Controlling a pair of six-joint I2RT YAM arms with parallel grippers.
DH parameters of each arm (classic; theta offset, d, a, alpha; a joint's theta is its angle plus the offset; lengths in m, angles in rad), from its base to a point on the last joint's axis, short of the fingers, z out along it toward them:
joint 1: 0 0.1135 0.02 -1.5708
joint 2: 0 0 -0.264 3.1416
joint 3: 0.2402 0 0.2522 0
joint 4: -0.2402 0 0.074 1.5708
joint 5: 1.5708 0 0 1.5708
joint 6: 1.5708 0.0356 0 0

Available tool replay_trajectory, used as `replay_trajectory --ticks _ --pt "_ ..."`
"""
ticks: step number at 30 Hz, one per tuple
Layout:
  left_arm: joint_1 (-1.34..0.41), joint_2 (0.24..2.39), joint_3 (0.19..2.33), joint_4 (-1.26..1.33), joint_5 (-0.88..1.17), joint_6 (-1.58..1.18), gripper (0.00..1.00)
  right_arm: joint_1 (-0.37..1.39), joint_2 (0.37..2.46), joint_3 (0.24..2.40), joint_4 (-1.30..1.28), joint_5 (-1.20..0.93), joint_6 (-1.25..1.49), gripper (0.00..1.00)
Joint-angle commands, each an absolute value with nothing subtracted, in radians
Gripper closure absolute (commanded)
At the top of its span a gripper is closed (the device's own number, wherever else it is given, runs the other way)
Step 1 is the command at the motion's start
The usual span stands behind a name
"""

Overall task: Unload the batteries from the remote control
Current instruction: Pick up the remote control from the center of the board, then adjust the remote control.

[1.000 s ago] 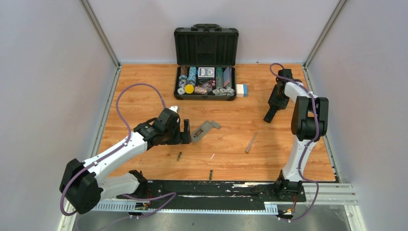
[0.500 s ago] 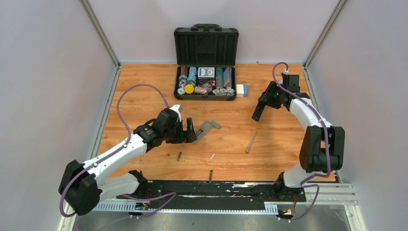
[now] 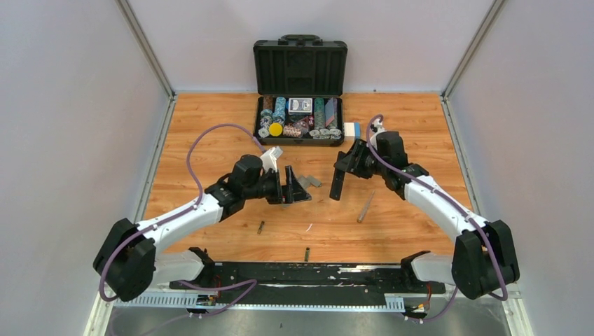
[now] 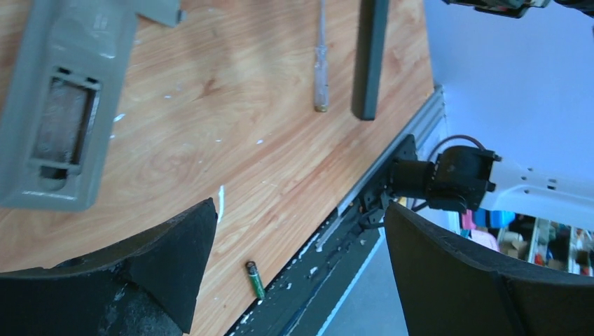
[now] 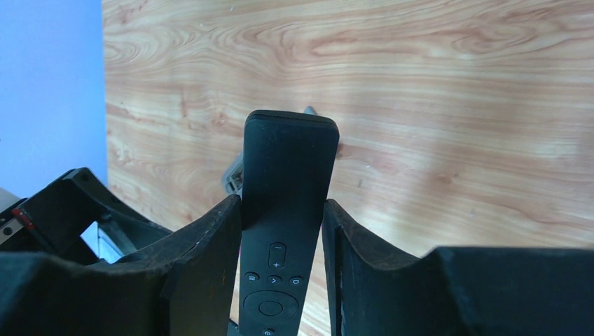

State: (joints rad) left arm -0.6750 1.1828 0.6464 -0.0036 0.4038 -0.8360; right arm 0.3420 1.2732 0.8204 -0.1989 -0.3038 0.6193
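Note:
My right gripper point(image 3: 345, 170) point(image 5: 282, 231) is shut on a black remote control point(image 3: 337, 185) point(image 5: 288, 168), held above the table's middle with its button face towards the wrist camera. A grey remote point(image 4: 59, 105) lies on the wood with its open battery bay facing up. In the top view its end point(image 3: 314, 182) shows just past my left gripper point(image 3: 293, 186) point(image 4: 301, 238), which hovers open over it with nothing between its fingers. One battery point(image 3: 260, 227) lies loose in front of the left arm. Another battery point(image 3: 307, 253) point(image 4: 255, 278) lies by the near rail.
An open black case of poker chips point(image 3: 300, 119) stands at the back, with a small white and blue box point(image 3: 352, 131) beside it. A slim pale tool point(image 3: 365, 206) point(image 4: 321, 56) lies right of centre. The black rail point(image 3: 329, 273) runs along the near edge.
My right arm has swung left from the right side towards the middle, carrying the black remote. My left gripper has moved right and turned over the grey remote, staying open.

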Motion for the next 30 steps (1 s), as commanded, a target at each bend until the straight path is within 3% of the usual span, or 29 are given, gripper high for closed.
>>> replay_trajectory --ticks 1,12,20,25,30 --pt "-0.706 1.22 0.695 0.112 0.492 -0.837 0.05 0.405 1.242 0.816 -0.127 -0.307 0.705 0.79" --pt "-0.832 1.337 0.873 -0.057 0.352 -0.691 0.13 0.504 1.219 0.788 -0.132 -0.33 0.787 0.79" --pt "-0.856 1.399 0.94 -0.208 0.228 -0.588 0.27 0.512 1.224 0.782 -0.129 -0.347 0.799 0.78" --pt "-0.857 1.436 0.945 -0.185 0.259 -0.596 0.38 0.514 1.243 0.763 -0.09 -0.404 0.828 0.78" --pt "-0.864 1.462 0.947 -0.141 0.3 -0.622 0.42 0.514 1.249 0.755 -0.08 -0.41 0.834 0.78"
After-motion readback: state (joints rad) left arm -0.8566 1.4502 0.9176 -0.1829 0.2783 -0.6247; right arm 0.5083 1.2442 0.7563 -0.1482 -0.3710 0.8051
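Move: From the left gripper, the black remote control's middle lies about 13 cm right, 5 cm ahead and slightly lower; the opened grey remote lies 5 cm ahead, 2 cm left and 13 cm below, its loose cover 9 cm ahead and 6 cm right on the table. From the right hand, which holds the black remote, its middle is about 4 cm back and 3 cm lower, and the level left gripper 14 cm left and 9 cm back. Keep the right grip on the black remote control and carry it left and back, about 5 cm each way, towards the left gripper. Bring the left gripper some 6 cm right with a slight rise, then sink it about 4 cm around the remote's free end, tipping the fingers steeper by some 15 degrees and closing them partway, the base-side finger coming against the remote's flat face. ##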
